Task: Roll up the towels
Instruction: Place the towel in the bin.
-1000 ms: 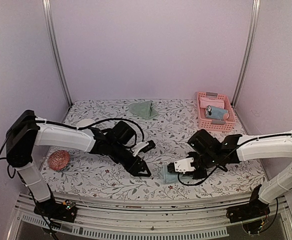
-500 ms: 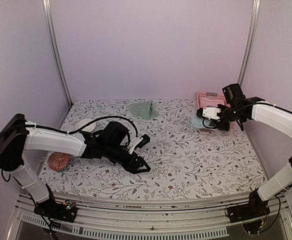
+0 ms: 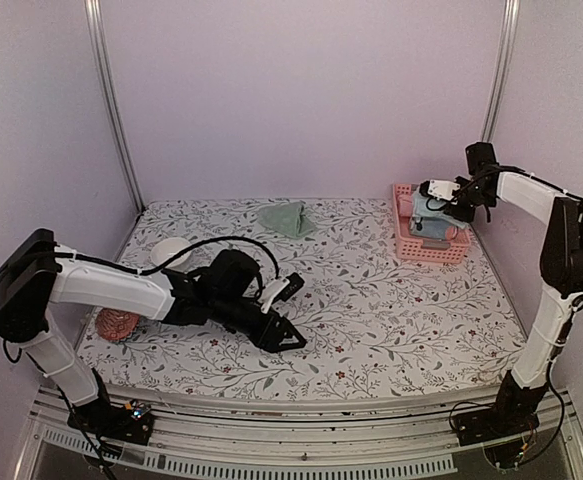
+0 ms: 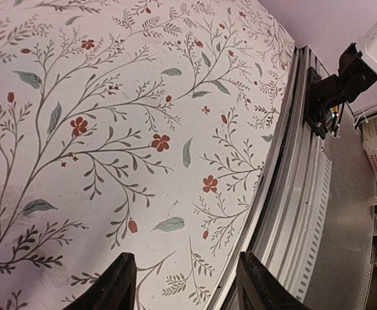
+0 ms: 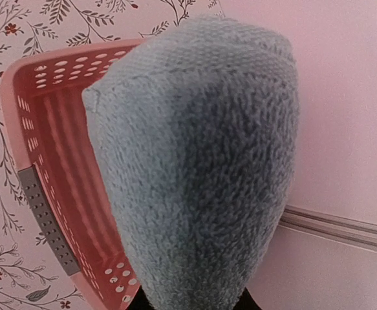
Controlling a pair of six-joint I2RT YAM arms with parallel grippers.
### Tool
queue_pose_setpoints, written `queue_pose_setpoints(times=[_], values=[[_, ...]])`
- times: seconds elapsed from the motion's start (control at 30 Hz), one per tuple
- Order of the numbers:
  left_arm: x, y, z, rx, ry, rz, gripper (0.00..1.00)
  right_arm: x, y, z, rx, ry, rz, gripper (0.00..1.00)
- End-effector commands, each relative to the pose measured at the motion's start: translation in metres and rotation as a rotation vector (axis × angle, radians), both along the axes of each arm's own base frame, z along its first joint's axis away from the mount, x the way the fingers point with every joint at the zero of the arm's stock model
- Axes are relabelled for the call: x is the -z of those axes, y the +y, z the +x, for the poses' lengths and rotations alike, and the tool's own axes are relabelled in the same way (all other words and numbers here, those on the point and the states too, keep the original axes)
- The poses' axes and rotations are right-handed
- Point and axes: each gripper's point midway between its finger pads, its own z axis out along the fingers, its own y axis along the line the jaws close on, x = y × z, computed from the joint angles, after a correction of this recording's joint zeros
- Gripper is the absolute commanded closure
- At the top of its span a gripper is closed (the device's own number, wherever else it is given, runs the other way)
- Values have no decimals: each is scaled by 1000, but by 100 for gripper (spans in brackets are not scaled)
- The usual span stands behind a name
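Observation:
A rolled light blue towel (image 5: 201,168) fills the right wrist view, and my right gripper (image 5: 194,303) is shut on its lower end. The roll hangs over the pink basket (image 5: 46,148). In the top view the right gripper (image 3: 441,203) reaches over the basket (image 3: 407,248) at the back right, with the light blue towel (image 3: 429,226) below it. The sage-green towel (image 3: 286,218) lies crumpled at the back middle. My left gripper (image 3: 293,312) stands open and empty, low over the floral cloth near the front edge. Its fingertips (image 4: 120,284) frame bare cloth.
A white bowl (image 3: 171,250) sits at the left and a reddish ball (image 3: 117,323) lies near the front left corner. The metal front rail (image 4: 304,194) runs beside the left gripper. Upright frame posts stand at the back corners.
My right arm has carried the light blue towel from the front middle of the table up to the basket at the back right. The left gripper has shifted slightly and stays open.

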Motion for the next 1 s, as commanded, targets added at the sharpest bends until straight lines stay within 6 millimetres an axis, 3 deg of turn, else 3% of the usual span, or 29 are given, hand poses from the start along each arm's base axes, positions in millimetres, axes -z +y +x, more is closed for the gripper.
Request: queue_pose_setpoints(times=[0.0, 0.17, 0.4, 0.57, 0.97], values=[[7, -9, -9, 24, 15, -4, 45, 14, -4, 24, -9, -7, -31, 97], [12, -9, -9, 25, 24, 6, 45, 46, -8, 34, -17, 44, -34, 97], [21, -16, -6, 38, 35, 17, 45, 75, -7, 25, -61, 122, -20, 97], [30, -21, -5, 52, 47, 27, 45, 98, -14, 30, -65, 159, -62, 97], [48, -30, 3, 72, 81, 53, 45, 111, -32, 86, -15, 56, -105, 98]])
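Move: Ahead of the right hand and below it lies the pink bin, its middle about 11 cm farther out, 6 cm to the left and 14 cm down; the hand already holds the rolled light-blue towel, which sticks out leftwards from the fingers. In the bin, the blue roll lies about 13 cm ahead and 6 cm left, the pink towel about 19 cm ahead and 9 cm left. From the empty left hand the bin is some 43 cm ahead and 37 cm to the right. Lowering the rolled towel into the bin, the right hand sinks some 11 cm while easing forward, then levels off and reaches on forward, about 6 cm in all, towards the pink towel's end; the wrist tips down about 10 degrees and the fingers keep their grip. The left hand, still half open, sinks about 5 cm towards bare table and drifts a little right. ##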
